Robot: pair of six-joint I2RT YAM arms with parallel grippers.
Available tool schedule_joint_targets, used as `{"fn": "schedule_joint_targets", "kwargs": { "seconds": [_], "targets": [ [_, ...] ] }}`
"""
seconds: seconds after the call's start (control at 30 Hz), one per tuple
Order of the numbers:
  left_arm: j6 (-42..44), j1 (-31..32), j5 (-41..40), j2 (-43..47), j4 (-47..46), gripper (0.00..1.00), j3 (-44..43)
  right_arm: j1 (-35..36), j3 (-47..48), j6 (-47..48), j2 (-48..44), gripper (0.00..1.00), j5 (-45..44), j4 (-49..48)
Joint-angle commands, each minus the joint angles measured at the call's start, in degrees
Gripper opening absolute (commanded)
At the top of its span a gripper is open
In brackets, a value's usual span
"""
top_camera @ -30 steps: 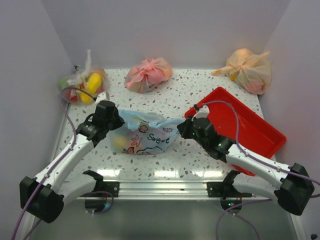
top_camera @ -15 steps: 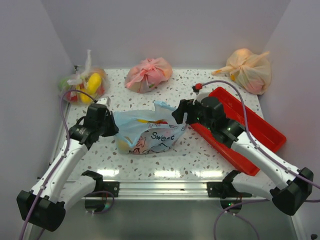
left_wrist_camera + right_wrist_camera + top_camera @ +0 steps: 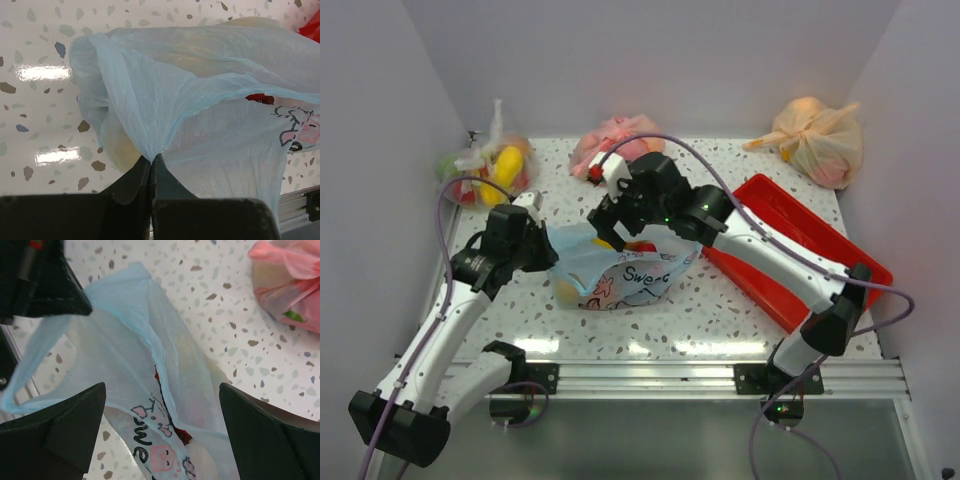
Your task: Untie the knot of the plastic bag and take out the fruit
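The light blue plastic bag (image 3: 620,278) with its pink-and-dark cartoon print lies mid-table, mouth gaping; no knot shows in it. My left gripper (image 3: 538,246) is shut on the bag's left edge, and the left wrist view shows blue film (image 3: 200,100) pinched between the closed fingertips (image 3: 151,158). My right gripper (image 3: 610,214) hovers open over the bag's top, jaws wide apart with nothing between them (image 3: 162,388). A red fruit (image 3: 174,434) peeks through the bag's slit (image 3: 260,98). A yellow fruit (image 3: 564,289) shows through the film at the lower left.
A red tray (image 3: 820,250) lies at the right. A pink knotted bag (image 3: 588,150) sits behind the right arm, an orange bag (image 3: 817,138) at the back right, and a clear bag with yellow fruit (image 3: 486,170) at the back left. White walls close three sides.
The right gripper let go of the bag's right end, opened wide and swung up and left over the bag. The bag's twisted top came apart and its mouth opened. The left gripper drew slightly left.
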State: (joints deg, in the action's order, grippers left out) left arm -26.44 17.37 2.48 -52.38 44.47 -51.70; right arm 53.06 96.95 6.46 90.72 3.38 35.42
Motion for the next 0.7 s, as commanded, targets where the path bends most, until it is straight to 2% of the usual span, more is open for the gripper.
{"fn": "schedule_joint_targets", "kwargs": {
  "seconds": [0.0, 0.27, 0.37, 0.4, 0.43, 0.53, 0.57, 0.63, 0.67],
  "targets": [
    [1.8, -0.3, 1.6, 2.3, 1.7, 0.0, -2.1, 0.6, 3.2, 5.8, 4.6, 0.99, -2.0, 6.3],
    [1.5, -0.2, 2.8, 5.7, 4.3, 0.0, -2.1, 0.2, 0.3, 5.8, 15.1, 0.98, -13.3, 3.4],
    [1.3, -0.3, 2.9, 7.4, 4.9, 0.0, -1.5, -2.4, -1.8, 3.1, 16.2, 0.91, -15.2, 1.5],
    [1.1, -0.3, 2.8, 7.6, 5.2, 0.0, -1.3, -3.7, -3.4, 2.0, 16.0, 0.87, -15.3, 0.8],
    [1.3, -0.3, 2.8, 7.8, 5.8, 0.0, -1.2, -6.4, -4.4, -0.5, 15.6, 0.78, -15.1, -0.8],
    [1.3, -0.3, 1.5, 8.5, 6.3, 0.0, -0.8, -12.5, -8.1, -5.9, 13.3, 0.6, -11.7, -3.4],
    [1.3, -0.3, 1.0, 8.7, 6.2, 0.0, -0.6, -13.9, -9.0, -7.9, 12.6, 0.47, -9.3, -4.2],
    [1.3, -0.3, -0.5, 8.6, 5.6, 0.0, -0.2, -17.3, -12.2, -12.2, 10.5, 0.32, -6.4, -6.2],
    [1.5, -0.2, -0.8, 8.0, 5.5, 0.0, -0.1, -18.0, -13.2, -13.1, 9.9, 0.21, -3.6, -6.8]
  ]
}}
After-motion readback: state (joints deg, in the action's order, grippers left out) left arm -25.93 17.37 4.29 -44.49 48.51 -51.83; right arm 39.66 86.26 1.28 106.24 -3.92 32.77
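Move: Below the wide-open right hand lies the loosened bag; the far rim of its mouth is about 9 cm ahead, 8 cm to the right and 18 cm down. The red fruit inside is some 7 cm ahead, 4 cm right and 25 cm below, and the bag corner pinched by the left hand is about 4 cm back, 15 cm left and 13 cm below. From the left hand, that far rim lies some 12 cm ahead, 23 cm right and 5 cm below. Dropping about 19 cm, the right hand comes down almost straight at first, then sweeps forward and right, some 9 cm each way, onto the bag's far rim, turning clockwise as the fingers close from wide open to pinch the film. Meanwhile the left hand keeps its shut grip on the opposite corner and eases roughly 3 cm back and 2 cm up. ##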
